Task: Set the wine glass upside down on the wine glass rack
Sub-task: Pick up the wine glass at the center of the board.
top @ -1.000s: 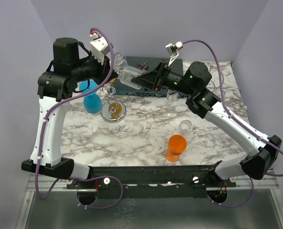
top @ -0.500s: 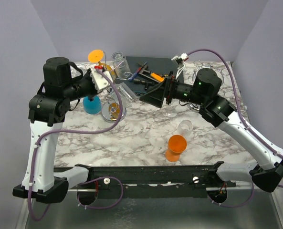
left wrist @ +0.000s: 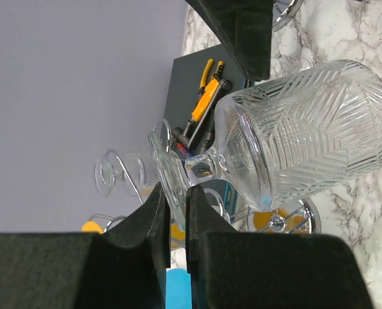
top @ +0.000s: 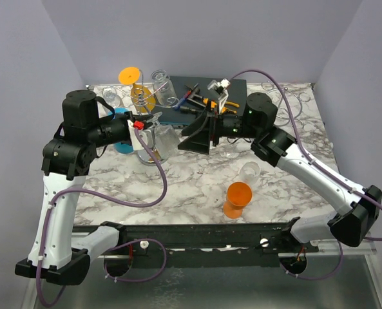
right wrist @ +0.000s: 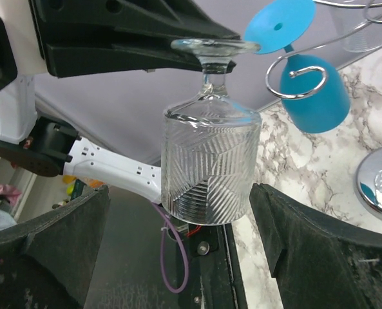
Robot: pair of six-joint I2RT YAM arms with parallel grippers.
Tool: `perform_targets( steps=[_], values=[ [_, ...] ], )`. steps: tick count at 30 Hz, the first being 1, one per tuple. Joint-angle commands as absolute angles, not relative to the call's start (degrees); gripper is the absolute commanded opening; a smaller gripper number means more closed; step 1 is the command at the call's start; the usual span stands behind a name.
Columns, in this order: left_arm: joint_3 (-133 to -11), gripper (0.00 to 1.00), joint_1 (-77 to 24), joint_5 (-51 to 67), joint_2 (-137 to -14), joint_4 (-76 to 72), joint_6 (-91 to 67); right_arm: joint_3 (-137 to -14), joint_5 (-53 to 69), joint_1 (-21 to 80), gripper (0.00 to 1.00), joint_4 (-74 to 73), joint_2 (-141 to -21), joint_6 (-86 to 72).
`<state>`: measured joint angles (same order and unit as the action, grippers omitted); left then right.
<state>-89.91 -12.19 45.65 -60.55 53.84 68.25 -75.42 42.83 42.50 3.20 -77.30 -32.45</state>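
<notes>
My left gripper [top: 143,127] is shut on the foot of a clear ribbed wine glass [top: 162,139], held in the air just in front of the chrome wire rack [top: 153,154]. In the left wrist view the fingers [left wrist: 153,212] pinch the foot's rim and the bowl [left wrist: 306,129] sticks out beyond them. My right gripper [top: 200,133] is open, its fingers [right wrist: 49,251] standing either side of the bowl [right wrist: 210,174] without touching it. The rack holds a blue glass [right wrist: 310,90] hanging upside down, an orange one [top: 131,75] and a clear one [top: 165,90].
An orange glass [top: 237,198] and a clear glass [top: 248,170] stand on the marble table at the front right. A dark box with tools [top: 203,96] lies at the back. The rack's round base [right wrist: 381,180] is to the right of the held glass.
My left gripper has brought the glass down from high at the back to in front of the rack. My right gripper has followed to the left and now straddles the bowl.
</notes>
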Motion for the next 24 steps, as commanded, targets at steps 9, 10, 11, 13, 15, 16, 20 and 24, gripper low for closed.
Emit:
perform_targets(
  steps=[9,10,11,13,15,16,20,24],
  values=[
    [-90.5,0.00,-12.2,52.2,-60.3,47.4,69.9,-73.7,37.0,49.3,0.99,8.2,-82.2,-23.0],
    [-90.3,0.00,-12.1,52.3,-60.2,47.4,70.0,-73.3,36.3,49.6,0.99,9.5,-82.4,-23.0],
    [-90.1,0.00,-12.1,52.2,-60.1,47.4,70.3,-72.9,36.4,49.9,0.99,10.7,-82.5,-23.0],
    [-89.9,0.00,-12.1,52.2,-59.9,47.3,70.5,-72.0,36.2,50.4,1.00,13.2,-82.7,-23.1],
    [-89.7,0.00,-12.1,52.3,-59.8,47.3,70.4,-71.3,36.0,50.6,0.99,15.4,-82.9,-23.5],
    [-89.6,0.00,-12.1,52.4,-59.7,47.3,70.4,-71.1,35.9,50.7,0.96,16.2,-82.9,-24.0],
    [-87.7,0.00,-12.1,53.1,-58.4,47.3,70.1,-71.1,35.6,50.7,0.80,17.6,-83.3,-24.9],
    [-86.7,0.00,-12.2,53.4,-57.6,47.3,70.3,-71.3,35.0,50.7,0.59,17.4,-83.5,-25.3]
  ],
)
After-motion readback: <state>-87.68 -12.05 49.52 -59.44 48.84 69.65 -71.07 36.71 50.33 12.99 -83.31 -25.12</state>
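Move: The wine glass hangs upside down from the left hand, its middle some 7 cm below that hand's fingers and a touch to their right. From the open right hand it lies about 7 cm to the left, 1 cm ahead and 3 cm lower. From the right hand, the racked clear glass is about 15 cm ahead and 7 cm left, and the rack's middle 13 cm ahead, 15 cm left, well below. The blue glass hangs 9 cm ahead, 20 cm left. The right hand's fingers come around the bowl of the hanging wine glass, one on either side, and begin to close from wide open to about two thirds; whether both pads already press on it can't be seen. To get there that hand travels left about 5 cm while sinking some 4.5 cm, and rolls slightly. The left fingers keep their shut hold on the foot, lifting about 1 cm. ##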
